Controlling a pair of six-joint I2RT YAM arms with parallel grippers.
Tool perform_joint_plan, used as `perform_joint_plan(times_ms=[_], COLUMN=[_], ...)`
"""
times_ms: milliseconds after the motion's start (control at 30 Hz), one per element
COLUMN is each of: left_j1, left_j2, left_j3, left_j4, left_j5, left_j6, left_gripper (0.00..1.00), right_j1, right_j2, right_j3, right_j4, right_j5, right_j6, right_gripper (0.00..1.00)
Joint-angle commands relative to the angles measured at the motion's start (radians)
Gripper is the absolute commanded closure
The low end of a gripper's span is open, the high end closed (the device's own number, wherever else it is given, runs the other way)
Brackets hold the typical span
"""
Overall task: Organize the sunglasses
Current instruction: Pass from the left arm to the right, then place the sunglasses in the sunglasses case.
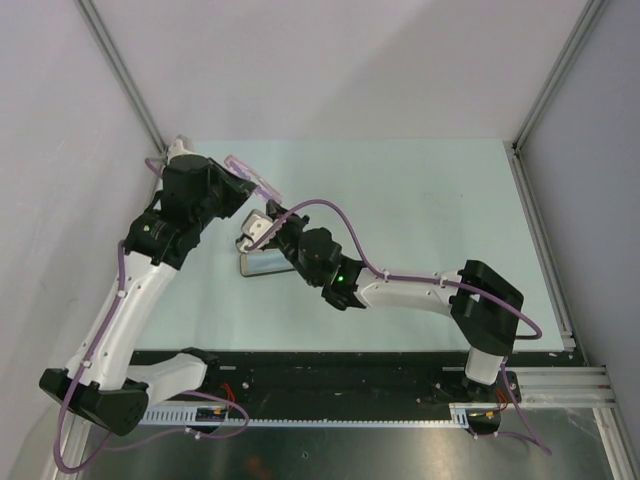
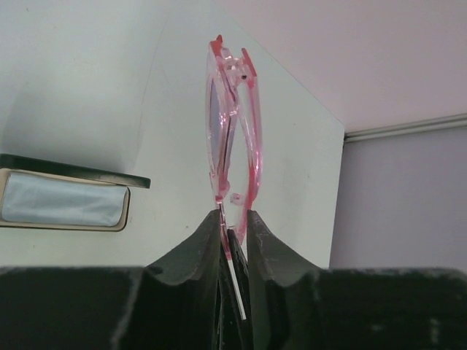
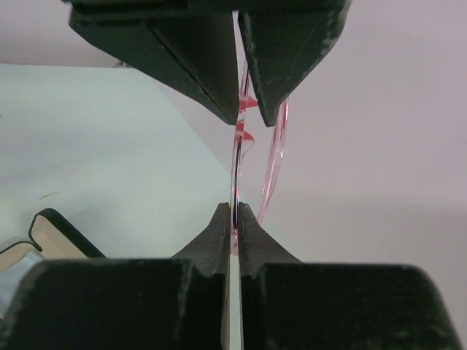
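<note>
The sunglasses (image 1: 252,178), a thin pink translucent pair, are held in the air over the back left of the table. In the left wrist view they (image 2: 235,124) stand on edge, folded, and rise out of my left gripper (image 2: 233,215). Its jaws sit narrowly apart and are opening, with a gap beside the frame. My right gripper (image 3: 236,211) comes from the opposite side and is shut on the lens edge of the sunglasses (image 3: 235,168). The left gripper's fingers (image 3: 197,65) face it from above. In the top view the two grippers, left (image 1: 238,186) and right (image 1: 268,208), meet at the glasses.
An open black case (image 1: 266,263) with a pale blue cloth (image 2: 62,198) inside lies on the pale table (image 1: 430,210), just below the grippers. It also shows at the left edge as the case (image 3: 51,232). Grey walls and metal posts (image 1: 125,75) close in the table.
</note>
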Motion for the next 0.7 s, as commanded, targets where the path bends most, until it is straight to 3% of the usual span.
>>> perform_joint_plan(times_ms=[0, 267, 400, 567, 667], left_j1=[-0.007, -0.008, 0.01, 0.114, 0.157], left_j2=[-0.034, -0.051, -0.068, -0.066, -0.056], left_j3=[0.0, -0.017, -0.017, -0.032, -0.028], left_j4=[0.016, 0.015, 0.016, 0.015, 0.015], left_j5=[0.008, -0.032, -0.054, -0.015, -0.001], left_j6=[-0.022, 0.029, 0.086, 0.184, 0.23], left_gripper=[0.71, 0.56, 0.39, 0.34, 0.31], right_j1=[-0.004, -0.026, -0.066, -0.248, -0.314], right_j2=[-0.017, -0.047, -0.097, -0.195, -0.222], right_j3=[0.044, 0.043, 0.044, 0.043, 0.044], right_j4=[0.005, -0.066, -0.174, -0.356, -0.422], right_j5=[0.011, -0.015, -0.088, -0.413, -0.559], right_j6=[0.038, 0.135, 0.265, 0.573, 0.635], right_gripper=[1.0, 1.0, 1.0, 1.0, 1.0])
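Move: The sunglasses hang between the two grippers: their middle is about 3 cm ahead of the right hand, 3 cm to its left and 2 cm higher, and about 2 cm ahead of the left hand, 1 cm to its right and 1 cm up. The right fingers are already shut on the near end; the left ones, already partly open, straddle the frame. The open case lies on the table some 30 cm below, about 3 cm left of the right hand and straight under the left. The left hand stays almost in place while its fingers, already loosened, spread wide around the sunglasses, then it pulls about 4 cm to its left, away from them. The right hand keeps its pinch on the near end, first sinks nearly 3 cm with the fingers tipping down, then draws the sunglasses out of the left gripper, quickening to the right and forward by about 5 cm with a slight rise, the whole tilt and swing reaching some 20 degrees. ##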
